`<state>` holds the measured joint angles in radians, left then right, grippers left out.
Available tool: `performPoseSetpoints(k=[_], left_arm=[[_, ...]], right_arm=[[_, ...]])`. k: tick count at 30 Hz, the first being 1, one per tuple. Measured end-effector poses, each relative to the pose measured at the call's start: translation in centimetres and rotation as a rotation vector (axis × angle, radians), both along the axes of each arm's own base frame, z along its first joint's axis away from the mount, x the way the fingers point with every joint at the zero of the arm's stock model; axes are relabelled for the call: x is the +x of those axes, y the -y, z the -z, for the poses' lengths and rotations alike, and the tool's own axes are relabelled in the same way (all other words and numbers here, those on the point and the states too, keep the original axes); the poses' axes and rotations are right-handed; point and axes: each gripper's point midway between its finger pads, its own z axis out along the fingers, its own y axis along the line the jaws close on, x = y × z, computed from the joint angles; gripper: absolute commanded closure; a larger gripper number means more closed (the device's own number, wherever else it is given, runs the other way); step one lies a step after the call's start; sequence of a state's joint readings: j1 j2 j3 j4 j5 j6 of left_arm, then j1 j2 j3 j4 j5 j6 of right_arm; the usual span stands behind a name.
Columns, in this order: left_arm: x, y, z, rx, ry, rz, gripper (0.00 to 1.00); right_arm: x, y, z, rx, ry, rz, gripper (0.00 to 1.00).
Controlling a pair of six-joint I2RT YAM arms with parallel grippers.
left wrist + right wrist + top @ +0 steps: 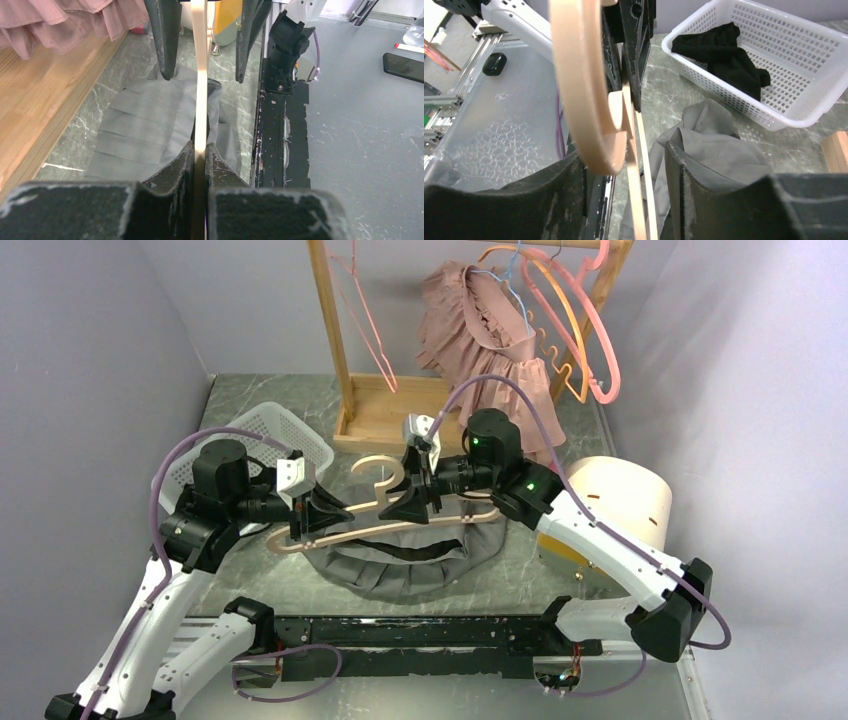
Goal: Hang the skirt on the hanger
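Observation:
A pale wooden hanger is held level above a grey pleated skirt that lies crumpled on the marble table. My left gripper is shut on the hanger's left arm; the left wrist view shows the pads pinching the thin wood, with the skirt below. My right gripper is open at the hanger's middle, by the hook. In the right wrist view its jaws stand wide either side of the hook and bar, above the skirt.
A white basket with black cloth sits at the left. A wooden rack at the back carries a pink dress and coloured hangers. A cream cylinder stands at the right.

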<state>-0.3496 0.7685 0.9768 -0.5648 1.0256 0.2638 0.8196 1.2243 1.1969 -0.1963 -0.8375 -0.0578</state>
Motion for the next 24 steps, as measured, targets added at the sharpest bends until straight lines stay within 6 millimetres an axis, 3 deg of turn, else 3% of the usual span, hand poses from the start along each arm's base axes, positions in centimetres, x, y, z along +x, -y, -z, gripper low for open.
performPoseSetpoints(k=[5,7,10,12,17,21,24], left_arm=[[-0.2,-0.1,0.0,-0.005,0.001,-0.005,0.92],[-0.2,-0.1,-0.2,-0.008,0.007,-0.011,0.83],[-0.1,-0.2,-0.4,-0.017,0.004,-0.029,0.57],[0.3,-0.3,-0.6,-0.023,0.0,-0.068,0.5],[2.6,-1.6,0.1,-0.029,-0.089,-0.29,0.47],[4.2,-3.5,1.7,-0.034,-0.239,-0.526,0.45],[4.7,-5.0,4.1,-0.012,-0.439,-0.705,0.48]], right_arm=[[0.2,-0.8,-0.4,0.024,-0.015,-0.002,0.88],[0.1,-0.9,-0.7,0.036,-0.014,-0.005,1.0],[0.0,-0.9,-0.8,0.044,-0.016,-0.01,1.0],[0.3,-1.0,-0.6,0.043,-0.011,0.011,1.0],[1.5,0.4,0.7,-0.002,0.038,0.13,1.0],[1.3,3.4,0.8,-0.035,0.113,0.227,1.0],[0.0,6.1,0.1,-0.033,0.178,0.264,1.0]])
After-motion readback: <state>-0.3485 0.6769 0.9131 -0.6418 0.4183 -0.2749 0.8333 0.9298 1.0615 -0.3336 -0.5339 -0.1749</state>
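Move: The beige hanger's neck lies between the open right fingers, only a centimetre or so to that hand's left. From the left hand, already shut on the bar, the neck is about 5 cm right and 1 cm forward. The grey skirt lies almost straight below the right hand, roughly 25 cm down and 2 cm right. The white basket is some 17 cm ahead, 22 cm left and 24 cm below the left hand. Right fingers pinch the hanger and draw it about 6 cm right; the left ones open, withdrawing left, forward, down. ##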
